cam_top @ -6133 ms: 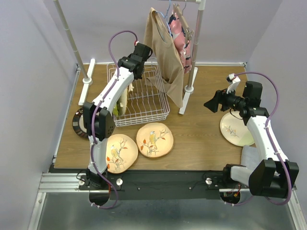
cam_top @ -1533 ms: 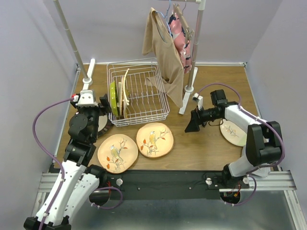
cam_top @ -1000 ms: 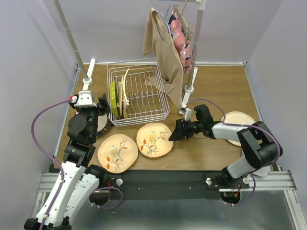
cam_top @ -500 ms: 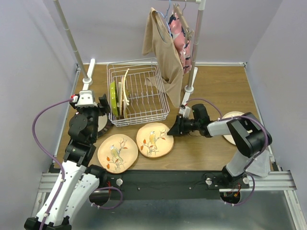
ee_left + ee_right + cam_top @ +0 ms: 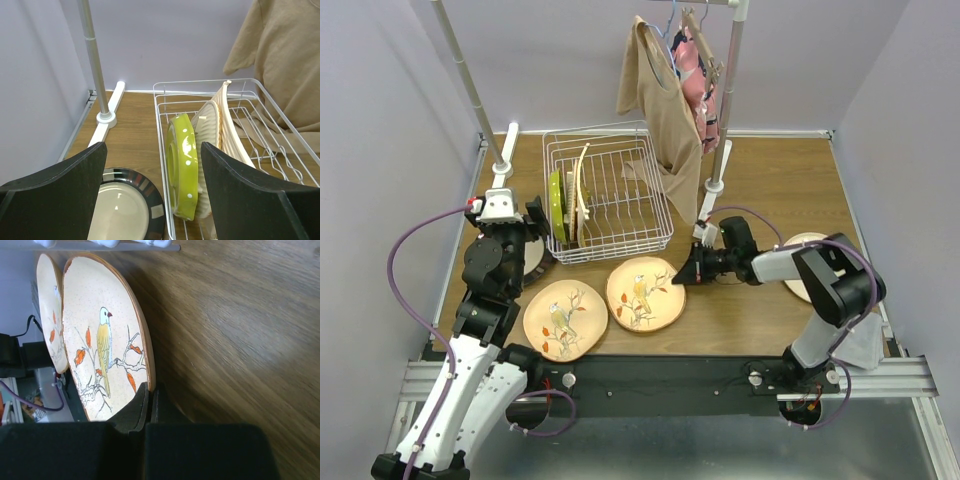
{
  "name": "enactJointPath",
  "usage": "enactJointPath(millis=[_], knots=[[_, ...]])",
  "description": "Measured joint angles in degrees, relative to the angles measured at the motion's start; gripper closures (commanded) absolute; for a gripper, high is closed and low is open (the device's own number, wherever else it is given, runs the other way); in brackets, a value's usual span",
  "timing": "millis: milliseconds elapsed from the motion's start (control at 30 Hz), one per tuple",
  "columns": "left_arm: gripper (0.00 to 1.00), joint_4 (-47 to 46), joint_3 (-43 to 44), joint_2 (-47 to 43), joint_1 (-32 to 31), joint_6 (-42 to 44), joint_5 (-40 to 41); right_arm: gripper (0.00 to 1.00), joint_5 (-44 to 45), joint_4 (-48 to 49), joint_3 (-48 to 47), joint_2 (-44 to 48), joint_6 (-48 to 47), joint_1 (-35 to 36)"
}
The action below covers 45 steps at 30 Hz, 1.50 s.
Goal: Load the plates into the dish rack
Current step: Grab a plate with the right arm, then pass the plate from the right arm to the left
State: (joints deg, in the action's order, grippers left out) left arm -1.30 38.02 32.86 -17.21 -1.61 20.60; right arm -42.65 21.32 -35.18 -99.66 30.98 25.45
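Note:
The white wire dish rack (image 5: 620,215) holds a lime dotted plate (image 5: 557,206) and cream plates (image 5: 580,190) on edge. Two peach bird plates (image 5: 565,319) (image 5: 644,293) lie flat in front of it. My right gripper (image 5: 686,276) lies low on the table, shut on the right rim of the right-hand bird plate (image 5: 102,347); the rim sits pinched between the fingertips (image 5: 144,399). My left gripper (image 5: 152,200) hangs open above the rack's left wall (image 5: 161,130), between a dark-rimmed beige plate (image 5: 125,212) and the lime plate (image 5: 182,167).
A white clothes-rail stand (image 5: 720,150) with a hanging beige top (image 5: 665,110) rises behind the rack's right end. A cream plate (image 5: 798,282) lies at the right, partly under my right arm. The other bird plate (image 5: 47,310) lies to the left of the held one.
My right gripper moved down and left to the bird plate's right rim and closed on it. The left arm has risen and moved left, and its gripper has opened.

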Motion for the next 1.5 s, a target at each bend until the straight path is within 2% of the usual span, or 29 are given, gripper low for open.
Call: enactJointPath(millis=[200, 367, 700, 933, 1233, 1500], knots=[[0.15, 0.00, 0.00, 0.24, 0.02, -0.57, -1.95, 0.99, 0.00, -5.60, 1.31, 5.86, -5.05, -2.89], [0.15, 0.26, 0.17, 1.49, 0.02, -4.15, -8.20, 0.99, -0.46, -10.88, 1.49, 11.78, -10.80, -3.89], [0.15, 0.74, 0.96, 3.61, 0.02, -15.89, -34.47, 1.00, -4.33, -27.93, 1.11, 17.84, -22.05, -3.87], [0.15, 0.44, -0.09, 6.14, 0.00, -21.77, -46.14, 0.99, -5.88, -35.52, -3.17, 23.74, -25.79, -3.89], [0.16, 0.42, -0.66, 12.68, 0.00, -28.09, -51.95, 0.99, -8.15, -39.17, -8.76, 27.89, -23.65, -7.65], [0.16, 2.54, -0.52, 15.47, -0.22, -31.89, -53.20, 0.99, -9.73, -39.54, -15.56, 29.29, -19.52, -11.02]])
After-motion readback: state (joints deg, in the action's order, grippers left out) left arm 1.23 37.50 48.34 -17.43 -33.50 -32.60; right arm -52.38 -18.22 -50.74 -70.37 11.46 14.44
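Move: The right gripper is already shut on the right-hand rim of the near bird plate; the plate's middle lies about 8 cm to its left, 4 cm back and 1 cm lower. From the same gripper, the other bird plate is some 25 cm left and 10 cm back, and the dish rack about 16 cm left and 20 cm ahead. From the open left gripper, the held plate is roughly 24 cm right, 8 cm back and 30 cm below. Keep the right fingers pinched on the plate and lift it about 17 cm, easing some 5 cm left and drawing back about as far before coming forward again; roll the wrist so the plate's far edge rises. Meanwhile swing the open left gripper about 17 cm right, then lower it some 8 cm, turning clockwise about 50 degrees and tipping its fingers down towards the plate's left rim. ##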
